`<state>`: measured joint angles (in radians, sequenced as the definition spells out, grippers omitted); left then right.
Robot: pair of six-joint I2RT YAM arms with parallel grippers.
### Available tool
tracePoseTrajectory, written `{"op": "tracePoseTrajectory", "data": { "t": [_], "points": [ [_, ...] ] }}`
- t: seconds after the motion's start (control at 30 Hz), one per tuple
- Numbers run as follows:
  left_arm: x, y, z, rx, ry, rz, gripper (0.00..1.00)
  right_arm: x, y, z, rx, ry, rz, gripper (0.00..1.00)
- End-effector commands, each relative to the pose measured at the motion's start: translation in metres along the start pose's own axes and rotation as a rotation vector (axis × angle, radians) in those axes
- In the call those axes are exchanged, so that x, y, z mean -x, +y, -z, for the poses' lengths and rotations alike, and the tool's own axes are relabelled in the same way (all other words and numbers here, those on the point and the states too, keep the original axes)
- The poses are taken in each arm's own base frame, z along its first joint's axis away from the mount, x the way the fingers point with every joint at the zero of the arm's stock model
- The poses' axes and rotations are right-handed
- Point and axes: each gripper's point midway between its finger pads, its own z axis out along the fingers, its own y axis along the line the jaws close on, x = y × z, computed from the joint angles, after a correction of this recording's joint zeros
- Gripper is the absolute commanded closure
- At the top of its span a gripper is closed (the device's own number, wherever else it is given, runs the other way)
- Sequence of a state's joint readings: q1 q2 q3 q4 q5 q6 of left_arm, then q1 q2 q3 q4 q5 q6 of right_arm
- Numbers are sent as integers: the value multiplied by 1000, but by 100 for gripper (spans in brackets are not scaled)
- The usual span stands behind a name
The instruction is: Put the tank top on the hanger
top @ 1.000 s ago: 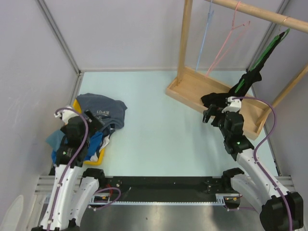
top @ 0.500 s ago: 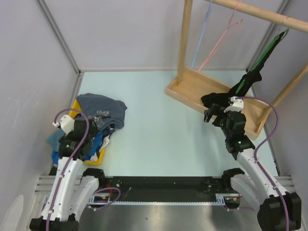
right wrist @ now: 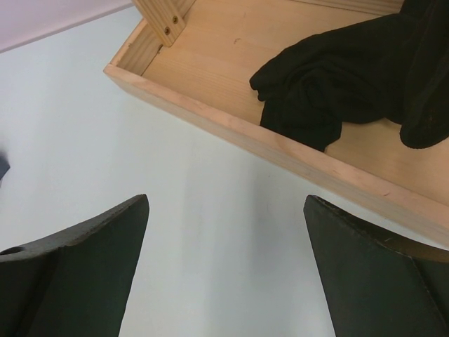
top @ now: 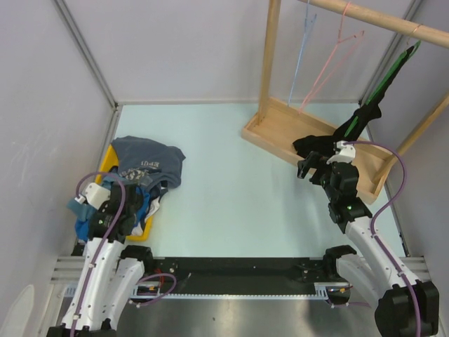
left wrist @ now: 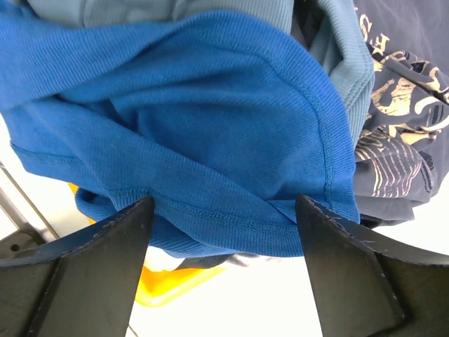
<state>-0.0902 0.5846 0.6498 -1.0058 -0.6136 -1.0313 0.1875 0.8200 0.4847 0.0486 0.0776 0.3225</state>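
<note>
The royal-blue tank top [left wrist: 210, 126] lies crumpled on the clothes pile at the table's left [top: 142, 205]. My left gripper [left wrist: 224, 203] is right at its lower hem, jaws wide apart, with the hem lying between the fingertips. From above, the left gripper [top: 128, 209] sits low over the pile. The pink wire hanger [top: 324, 70] hangs from the wooden rail at the back right. My right gripper [right wrist: 226, 203] is open and holds nothing, above bare table just before the rack's base [top: 309, 168].
A dark printed shirt [top: 151, 161] and a dull teal garment [top: 77, 207] share the pile on a yellow bin [top: 140, 233]. The wooden rack base [right wrist: 280, 154] holds black cloth [right wrist: 337, 84]. A light blue hanger [top: 298, 56] and a green hanger [top: 386, 77] hang on the rail.
My left arm has drawn back toward the near edge and down onto the pile, and its jaws have narrowed slightly. The pink hanger swings a little. The right arm has not moved.
</note>
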Motion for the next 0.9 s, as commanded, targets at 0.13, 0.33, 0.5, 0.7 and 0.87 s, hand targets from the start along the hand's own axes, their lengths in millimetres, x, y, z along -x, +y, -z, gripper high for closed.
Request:
{"op": "tracePoseTrajectory", "data": {
  "t": [0.13, 0.33, 0.5, 0.7, 0.87],
  "points": [
    [-10, -3, -6, -10, 17, 106, 47, 17, 7, 1, 20, -40, -14, 0],
    [5, -7, 8, -72, -23, 170, 100, 17, 6, 1, 16, -38, -15, 0],
    [62, -34, 51, -231, -133, 210, 100, 19, 9, 1, 27, -38, -16, 0],
    [140, -96, 122, -475, -244, 31, 100, 17, 8, -3, 23, -22, -13, 0],
    [186, -139, 193, -789, -406, -79, 100, 20, 10, -4, 21, -8, -8, 0]
  ]
}}
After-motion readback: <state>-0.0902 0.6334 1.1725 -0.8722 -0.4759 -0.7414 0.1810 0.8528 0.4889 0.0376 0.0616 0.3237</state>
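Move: The blue tank top lies bunched right between and under the left hand's open fingers, its middle roughly 2 cm ahead, 2 cm left and 3 cm below. From that hand, the pale teal cloth is about 5 cm ahead and 7 cm left, the grey printed shirt some 11 cm ahead and 6 cm right, both about 5 cm lower. The tank top is roughly 42 cm left of the right hand, 8 cm back and 6 cm below. The left fingers pinch a fold of the blue tank top, closing from nearly wide open to shut as the hand settles about 1 cm farther down. Then the hand pulls the cloth up out of the pile, fast, some 22 cm, easing about 4 cm forward and a little right late in the lift, while the wrist tips its fingers up roughly 25 degrees and swings them clockwise. ##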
